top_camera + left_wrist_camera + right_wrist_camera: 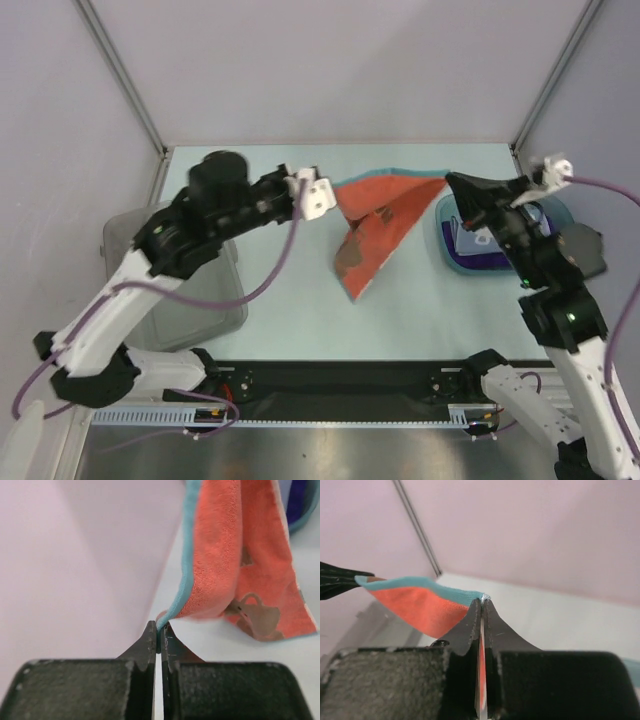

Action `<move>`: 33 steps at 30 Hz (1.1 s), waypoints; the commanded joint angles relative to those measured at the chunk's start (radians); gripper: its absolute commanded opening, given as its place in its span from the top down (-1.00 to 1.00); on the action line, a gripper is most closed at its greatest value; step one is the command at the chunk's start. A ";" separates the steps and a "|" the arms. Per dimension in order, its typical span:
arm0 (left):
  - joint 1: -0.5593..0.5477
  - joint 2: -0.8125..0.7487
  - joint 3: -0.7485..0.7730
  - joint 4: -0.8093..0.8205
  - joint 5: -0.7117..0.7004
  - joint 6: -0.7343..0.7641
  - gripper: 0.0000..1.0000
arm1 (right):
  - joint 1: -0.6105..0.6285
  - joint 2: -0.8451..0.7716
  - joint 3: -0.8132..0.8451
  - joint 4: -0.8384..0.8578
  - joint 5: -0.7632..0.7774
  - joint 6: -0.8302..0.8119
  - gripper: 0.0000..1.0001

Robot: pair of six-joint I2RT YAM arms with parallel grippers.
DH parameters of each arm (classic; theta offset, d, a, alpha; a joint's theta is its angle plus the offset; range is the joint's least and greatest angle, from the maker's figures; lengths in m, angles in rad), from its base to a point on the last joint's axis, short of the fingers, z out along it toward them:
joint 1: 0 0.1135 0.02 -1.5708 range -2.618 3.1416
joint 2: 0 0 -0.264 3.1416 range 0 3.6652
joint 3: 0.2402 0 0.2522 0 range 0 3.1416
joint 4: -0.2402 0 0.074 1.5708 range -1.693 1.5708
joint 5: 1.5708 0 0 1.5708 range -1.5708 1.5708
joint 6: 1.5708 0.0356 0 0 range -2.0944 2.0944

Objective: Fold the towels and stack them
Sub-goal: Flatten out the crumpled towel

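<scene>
An orange towel [375,232] with a teal edge and brown print hangs stretched between both grippers above the table. My left gripper [336,196] is shut on its left top corner; the left wrist view shows the teal hem [181,587] pinched in the closed jaws [160,630]. My right gripper [452,183] is shut on the right top corner, seen in the right wrist view [482,601] with the towel [415,605] running left. The towel's lower tip hangs above the table. A folded purple towel [482,252] and a light blue one [470,228] lie in the teal tray [441,240].
A clear plastic bin [190,295] stands at the table's left, under my left arm. The teal tray sits at the right, below my right arm. Grey walls and metal frame posts [120,70] enclose the back and sides.
</scene>
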 commanded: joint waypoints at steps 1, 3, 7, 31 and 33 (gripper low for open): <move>-0.083 -0.096 0.022 -0.127 -0.035 -0.110 0.99 | 0.026 -0.073 0.045 -0.019 -0.013 -0.026 1.00; -0.119 -0.160 0.022 -0.140 0.003 -0.139 0.99 | 0.026 -0.130 0.045 -0.014 -0.062 0.011 1.00; -0.170 -0.194 0.077 -0.190 0.039 -0.256 0.99 | 0.026 -0.177 0.064 -0.013 -0.139 0.083 1.00; 0.367 0.425 0.258 -0.195 0.260 -0.166 0.99 | -0.072 0.663 0.017 0.524 -0.125 0.019 1.00; 0.413 0.560 0.320 -0.155 0.269 -0.134 0.99 | -0.091 0.823 0.075 0.585 -0.180 0.037 1.00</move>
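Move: Between the two raised hands, which already pinch its teal-edged corners, the red towel hangs bunched: its middle is about 11 cm right of the left hand and 8 cm left of the right, some 2 cm back and 18 cm below. Bare table for laying it lies about 16 cm ahead and 40 cm down, midway between them. The teal bin stands 22 cm right and 8 cm ahead of the right hand; the grey bin 32 cm left of the left hand, 2 cm back. Swinging the towel like a sheet, both hands first draw back some 10 cm and rise about 5 cm. They then turn and sweep forward and down over the far table, the left by about 23 cm forward, the right nearly 30 cm, keeping their pinch on the corners while the fingers tip downward, roughly 30 degrees from where they began. ##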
